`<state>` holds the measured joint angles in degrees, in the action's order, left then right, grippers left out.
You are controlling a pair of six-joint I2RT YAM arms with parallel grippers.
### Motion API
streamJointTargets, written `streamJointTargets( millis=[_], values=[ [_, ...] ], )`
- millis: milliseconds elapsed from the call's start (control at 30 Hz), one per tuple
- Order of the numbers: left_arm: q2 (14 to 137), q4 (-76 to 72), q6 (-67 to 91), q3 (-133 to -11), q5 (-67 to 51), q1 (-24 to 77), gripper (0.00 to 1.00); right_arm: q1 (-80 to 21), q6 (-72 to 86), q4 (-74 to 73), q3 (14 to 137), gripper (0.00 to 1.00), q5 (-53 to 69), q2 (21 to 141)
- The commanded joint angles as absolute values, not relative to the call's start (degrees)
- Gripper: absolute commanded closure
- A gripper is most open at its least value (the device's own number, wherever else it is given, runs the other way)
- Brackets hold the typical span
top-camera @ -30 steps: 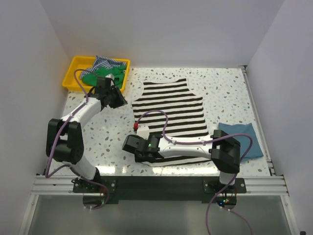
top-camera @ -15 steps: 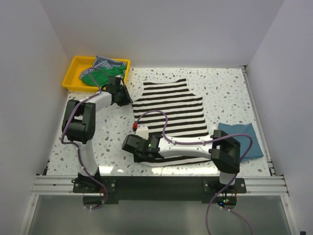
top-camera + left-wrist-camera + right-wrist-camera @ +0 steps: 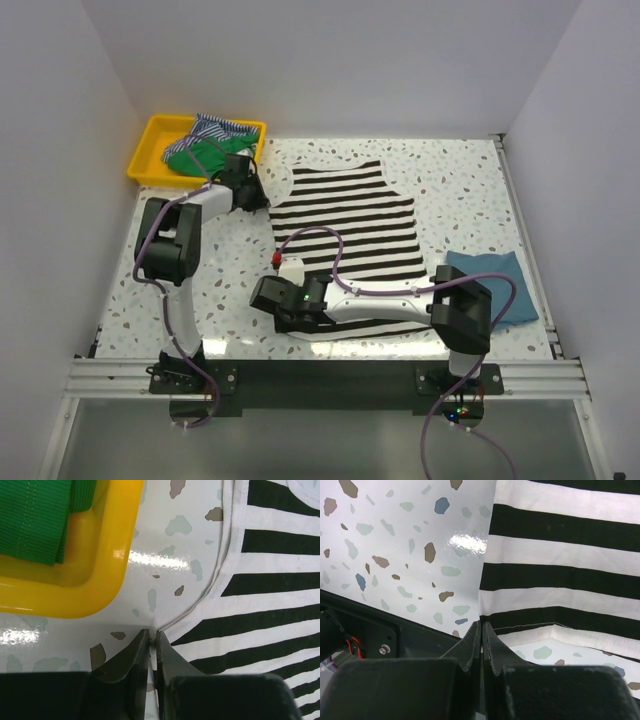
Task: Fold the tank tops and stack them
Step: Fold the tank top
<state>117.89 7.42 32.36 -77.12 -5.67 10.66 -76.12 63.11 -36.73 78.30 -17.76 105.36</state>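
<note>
The black-and-white striped tank top (image 3: 345,235) lies spread flat mid-table. My left gripper (image 3: 262,198) is at its left armhole; in the left wrist view the jaws (image 3: 153,633) are pinched shut on the white hem of the striped top (image 3: 270,605). My right gripper (image 3: 278,310) is at the top's near left corner, its jaws (image 3: 481,625) shut on the hem corner of the striped cloth (image 3: 560,575), which is raised slightly off the table. A teal-blue tank top (image 3: 490,285) lies folded at the right. A green top (image 3: 200,152) and a finely blue-striped top (image 3: 222,128) lie bunched in the tray.
The yellow plastic tray (image 3: 150,150) stands at the back left, its corner (image 3: 107,555) close to my left fingers. White walls enclose the speckled table (image 3: 460,180). A metal rail (image 3: 320,375) runs along the near edge, close to my right gripper.
My left arm came down to the striped top's left armhole, and its jaws closed on the hem. The right arm stayed still.
</note>
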Motion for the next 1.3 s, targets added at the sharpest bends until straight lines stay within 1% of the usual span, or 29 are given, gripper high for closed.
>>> streamJointTargets(
  millis=[0,67,167,400,567,767,967,1100,1267],
  values=[
    [119.09,5.54,30.59,-78.05,-4.39,11.07,0.86,-76.46,63.54,-36.12,78.13,1.00,-17.31,103.01],
    [118.22,4.49,30.59,-77.87,-5.09,10.99,0.94,-76.38,63.55,-36.03,78.83,1.00,-17.14,103.44],
    [117.25,4.39,30.67,-78.75,-5.18,11.07,1.00,-76.46,63.46,-35.95,80.77,1.00,-16.79,105.20],
    [114.96,8.34,30.59,-83.75,-0.53,10.81,1.00,-76.73,61.97,-36.21,90.51,1.00,-14.42,112.05],
    [114.61,11.68,29.97,-88.32,1.58,10.99,1.00,-76.64,61.61,-34.81,90.79,1.00,-12.74,112.50],
    [116.63,15.29,30.50,-92.72,2.99,12.92,1.00,-75.85,61.96,-31.65,85.26,1.00,-12.48,107.25],
    [118.74,16.79,31.99,-95.53,5.62,18.27,1.00,-74.53,64.07,-27.61,72.80,1.00,-13.18,99.50],
    [120.75,17.58,32.69,-98.08,6.94,21.70,1.00,-73.92,65.74,-26.37,66.89,1.00,-13.80,93.71],
    [123.22,18.37,33.84,-100.28,8.35,25.39,1.00,-73.65,67.76,-25.32,60.05,1.00,-15.03,89.22]
  ],
)
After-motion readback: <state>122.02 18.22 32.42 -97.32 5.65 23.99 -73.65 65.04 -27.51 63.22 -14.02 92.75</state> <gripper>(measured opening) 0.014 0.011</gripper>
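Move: My left fingers, nearly shut, are right at the striped tank top's left armpit edge; its left shoulder strap lies about 11 cm ahead and 10 cm to the right, the yellow bin's middle some 15 cm ahead and 16 cm left. My right hand already holds the left hem corner slightly off the table, with the hem's middle about 16 cm to its right and 4 cm below, and the left armpit some 31 cm ahead and 2 cm left. I pinch the armpit edge with my left fingers, lift it about 7 cm while easing forward, then swing it some 10 cm right over the shirt towards its middle. Meanwhile my right hand, keeping the hem corner, first draws it about 5 cm left, then turns back and carries it right, ending some 3 cm right of its start. ##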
